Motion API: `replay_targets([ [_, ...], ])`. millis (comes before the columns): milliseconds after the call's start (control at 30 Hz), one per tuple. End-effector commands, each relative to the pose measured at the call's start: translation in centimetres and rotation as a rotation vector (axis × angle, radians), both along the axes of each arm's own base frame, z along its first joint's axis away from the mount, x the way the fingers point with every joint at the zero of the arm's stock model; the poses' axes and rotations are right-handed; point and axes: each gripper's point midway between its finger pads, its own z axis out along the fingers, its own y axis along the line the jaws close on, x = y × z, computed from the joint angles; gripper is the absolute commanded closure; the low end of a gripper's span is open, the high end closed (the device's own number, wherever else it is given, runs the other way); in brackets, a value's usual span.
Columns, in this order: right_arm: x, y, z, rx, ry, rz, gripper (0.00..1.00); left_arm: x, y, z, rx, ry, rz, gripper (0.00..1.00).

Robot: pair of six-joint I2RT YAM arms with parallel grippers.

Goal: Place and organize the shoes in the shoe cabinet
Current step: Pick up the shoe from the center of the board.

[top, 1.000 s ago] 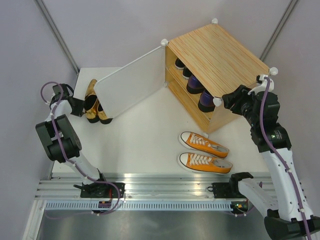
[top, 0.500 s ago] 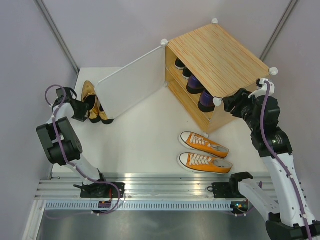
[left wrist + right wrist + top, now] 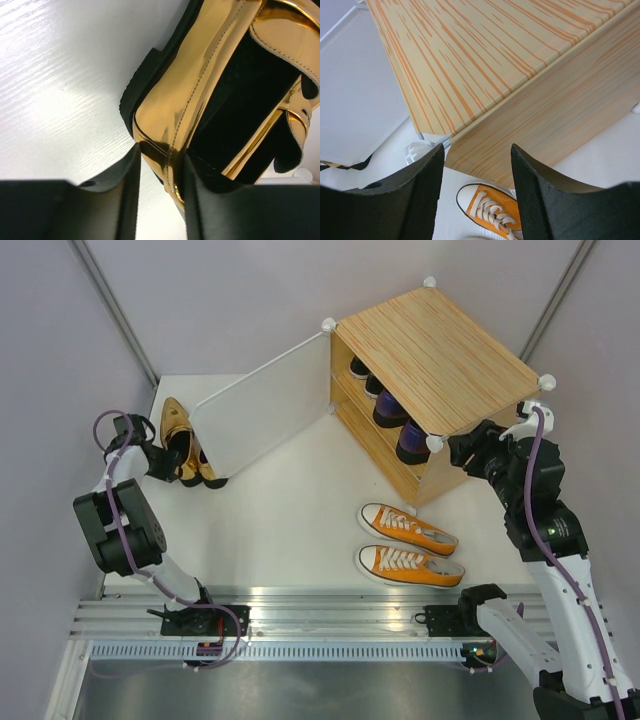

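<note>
The shoe cabinet (image 3: 430, 350) stands at the back right with its white door (image 3: 265, 415) swung open to the left. Inside it show dark purple loafers (image 3: 392, 408) and a black sneaker (image 3: 360, 368). Two orange sneakers (image 3: 408, 528) lie side by side in front of it. The gold pumps (image 3: 178, 435) sit at the far left, behind the door's edge. My left gripper (image 3: 161, 150) straddles the heel wall of one gold pump (image 3: 210, 65), one finger inside and one outside, closing on it. Empty and open, my right gripper (image 3: 476, 150) hovers at the cabinet's near corner (image 3: 485, 50), above an orange sneaker (image 3: 492, 212).
The open door (image 3: 355, 90) reaches across the table's middle toward the pumps. A white corner knob (image 3: 417, 150) sits just beside my right gripper's left finger. Grey walls close in the left side and the back. A metal rail (image 3: 320, 605) runs along the near edge.
My left gripper has moved in on the gold pump's heel and narrowed onto it; the pump's toe has swung toward the back left. The right arm has barely shifted.
</note>
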Motion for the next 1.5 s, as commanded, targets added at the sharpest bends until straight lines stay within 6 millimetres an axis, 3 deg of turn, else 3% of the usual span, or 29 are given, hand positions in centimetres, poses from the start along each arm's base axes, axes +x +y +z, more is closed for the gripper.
replay_targets([
  [0, -0.2, -0.4, 0.4, -0.019, -0.021, -0.02, 0.39, -0.4, -1.5, 0.6, -0.027, 0.001, -0.064, 0.68],
  [233, -0.4, -0.5, 0.6, -0.024, -0.028, -0.023, 0.39, -0.9, -1.2, 1.1, 0.015, -0.006, -0.096, 0.98],
  [433, -0.5, -0.4, 0.6, -0.023, -0.03, -0.019, 0.38, -1.0, -0.7, 2.6, 0.082, -0.034, -0.142, 0.98],
  [800, -0.7, -0.3, 0.8, -0.021, -0.033, -0.015, 0.38, -1.7, 0.5, 10.6, 0.239, -0.196, -0.1, 0.98],
  [1067, -0.7, -0.3, 0.7, -0.027, -0.026, -0.01, 0.38, -2.3, 0.1, 14.8, 0.265, -0.285, -0.078, 0.98],
  [1467, -0.6, -0.3, 0.5, -0.038, -0.012, -0.013, 0.38, -3.3, -1.6, 26.7, 0.291, -0.55, -0.064, 0.98],
])
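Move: The nearer gold shoe's heel-end rim is already between the left hand's open fingers; the shoe's middle lies about 8 cm ahead, neither left nor right, some 3 cm lower. Its mate is partly hidden behind the open white door, about 7 cm ahead and 10 cm to the right; the door's free edge stands about 13 cm to the right, 1 cm back. From the right hand that nearer shoe is roughly 67 cm left, 17 cm ahead and 28 cm below. Easing back about 2 cm, the left hand shuts its fingers and pinches the gold shoe's rim at the heel end. It then climbs, slowly at first and then fast, some 17 cm up from the board and another 2 to 3 cm back, its fingers tipping some 15 degrees forward-upward and its left side rising about as much, the grip kept shut. ##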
